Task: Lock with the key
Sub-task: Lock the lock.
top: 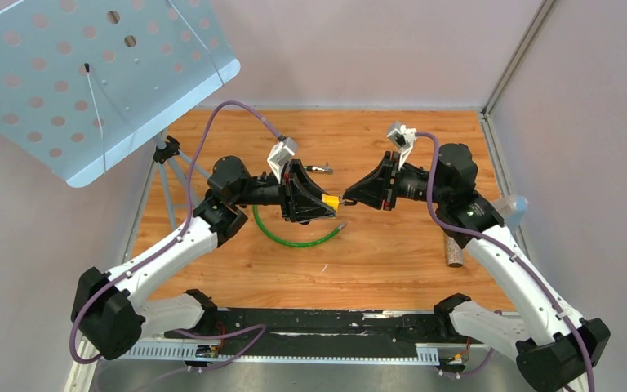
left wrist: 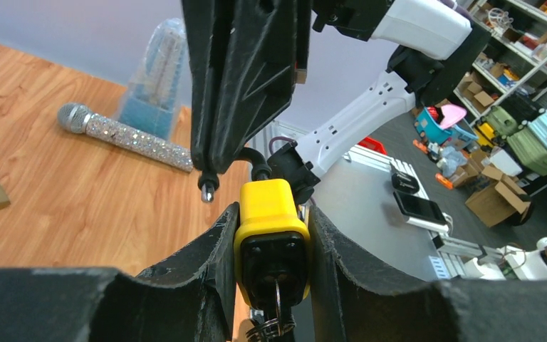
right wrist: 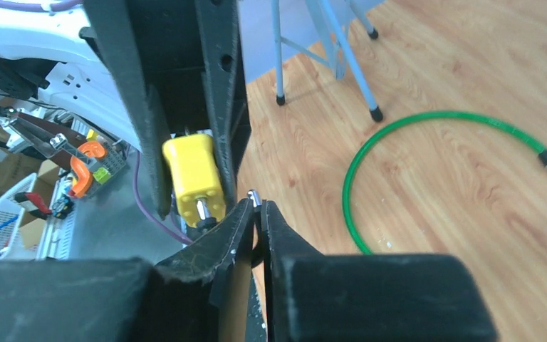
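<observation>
My left gripper (top: 326, 201) is shut on the yellow padlock (top: 332, 199), held above the wooden table. In the left wrist view the padlock (left wrist: 271, 214) sits squeezed between both fingers of the left gripper (left wrist: 272, 211). The key (left wrist: 278, 296) is in its underside, and a key ring hangs below. My right gripper (top: 349, 198) meets the lock from the right. Its jaws are pressed on the black shackle's free end, whose metal tip (right wrist: 254, 197) pokes out above the right gripper (right wrist: 257, 204). That tip (left wrist: 207, 191) hangs beside the lock body (right wrist: 194, 178), not in it.
A green cable loop (top: 294, 238) lies under the grippers. A glittery microphone (top: 455, 253) and a clear blue object (top: 513, 208) lie right, by the right arm. A perforated music stand (top: 90, 73) on tripod legs (right wrist: 327, 57) stands at the back left. A small metal piece (top: 320, 169) lies behind the left gripper.
</observation>
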You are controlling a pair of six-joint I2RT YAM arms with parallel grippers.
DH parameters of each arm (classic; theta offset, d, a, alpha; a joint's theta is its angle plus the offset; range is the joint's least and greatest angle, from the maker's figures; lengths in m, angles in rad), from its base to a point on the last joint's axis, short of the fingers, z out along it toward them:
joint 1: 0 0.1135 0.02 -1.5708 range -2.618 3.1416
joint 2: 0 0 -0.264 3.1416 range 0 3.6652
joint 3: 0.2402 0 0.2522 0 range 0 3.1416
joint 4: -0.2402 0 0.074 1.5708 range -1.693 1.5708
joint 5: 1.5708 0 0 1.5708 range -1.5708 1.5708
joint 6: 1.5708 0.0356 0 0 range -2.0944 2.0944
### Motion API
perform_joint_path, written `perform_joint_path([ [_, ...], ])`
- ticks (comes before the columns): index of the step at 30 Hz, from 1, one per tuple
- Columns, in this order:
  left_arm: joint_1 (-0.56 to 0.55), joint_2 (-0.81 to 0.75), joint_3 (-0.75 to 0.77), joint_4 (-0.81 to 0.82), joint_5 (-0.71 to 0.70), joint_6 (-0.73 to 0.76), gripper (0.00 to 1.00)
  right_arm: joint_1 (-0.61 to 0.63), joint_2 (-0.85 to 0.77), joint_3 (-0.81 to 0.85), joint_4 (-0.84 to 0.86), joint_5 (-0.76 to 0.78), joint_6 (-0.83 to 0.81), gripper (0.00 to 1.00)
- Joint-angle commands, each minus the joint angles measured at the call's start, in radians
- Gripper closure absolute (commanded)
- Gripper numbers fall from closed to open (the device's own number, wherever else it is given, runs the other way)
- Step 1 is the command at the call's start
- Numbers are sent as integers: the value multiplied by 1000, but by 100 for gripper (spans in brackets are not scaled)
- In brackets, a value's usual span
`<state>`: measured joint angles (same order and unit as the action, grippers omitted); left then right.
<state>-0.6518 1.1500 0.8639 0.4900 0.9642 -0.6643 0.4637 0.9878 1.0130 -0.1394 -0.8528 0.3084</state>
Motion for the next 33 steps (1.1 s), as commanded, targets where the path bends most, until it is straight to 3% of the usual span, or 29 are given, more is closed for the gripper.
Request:
perform_joint_path([
  [1,5,-42,10,68,-9,73,100,3,13,10,-49,-32,53,88],
  [10,6,-17,3,111,-15,106,100,4,-54,-24,-94,-126,73,85],
  [15,6,-12,-2,103,-33,108,100,4,-69,-16,-111,-219,54,74],
  [22,5,-25,-14,94,-41,107,100,3,-97,-37,-186,119,21,67],
  [28,6,-58,-18,62,-56,124,100,3,-206,-111,-138,391,18,62],
  [33,4,-71,-21,52,-72,131,100,3,-309,-198,22,226,12,49],
])
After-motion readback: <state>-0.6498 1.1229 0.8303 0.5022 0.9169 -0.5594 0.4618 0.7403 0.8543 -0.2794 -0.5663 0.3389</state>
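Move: The yellow lock's shackle bend is practically at the right fingertips, about 1 cm left of that hand point, its free end out on the forward side. The lock body sits some 4 cm left and 1 cm back. Far below, some 33 cm, lie the green hose's loose end, 6 cm ahead and 3 cm left, and a brass padlock, 18 cm ahead and 10 cm right. From the left hand, the shackle is 4 cm right, 1 cm forward. The shackle is worked round towards the robot's side of the lock: the right fingers, nearly shut on its bend, sink about 2 cm and sweep 3 cm back, starting to open on the way. They then return forward and withdraw right and down, about 4 cm to the right, the fingers opening to roughly half and coming clear. The left hand keeps its grip on the lock body almost in place. ##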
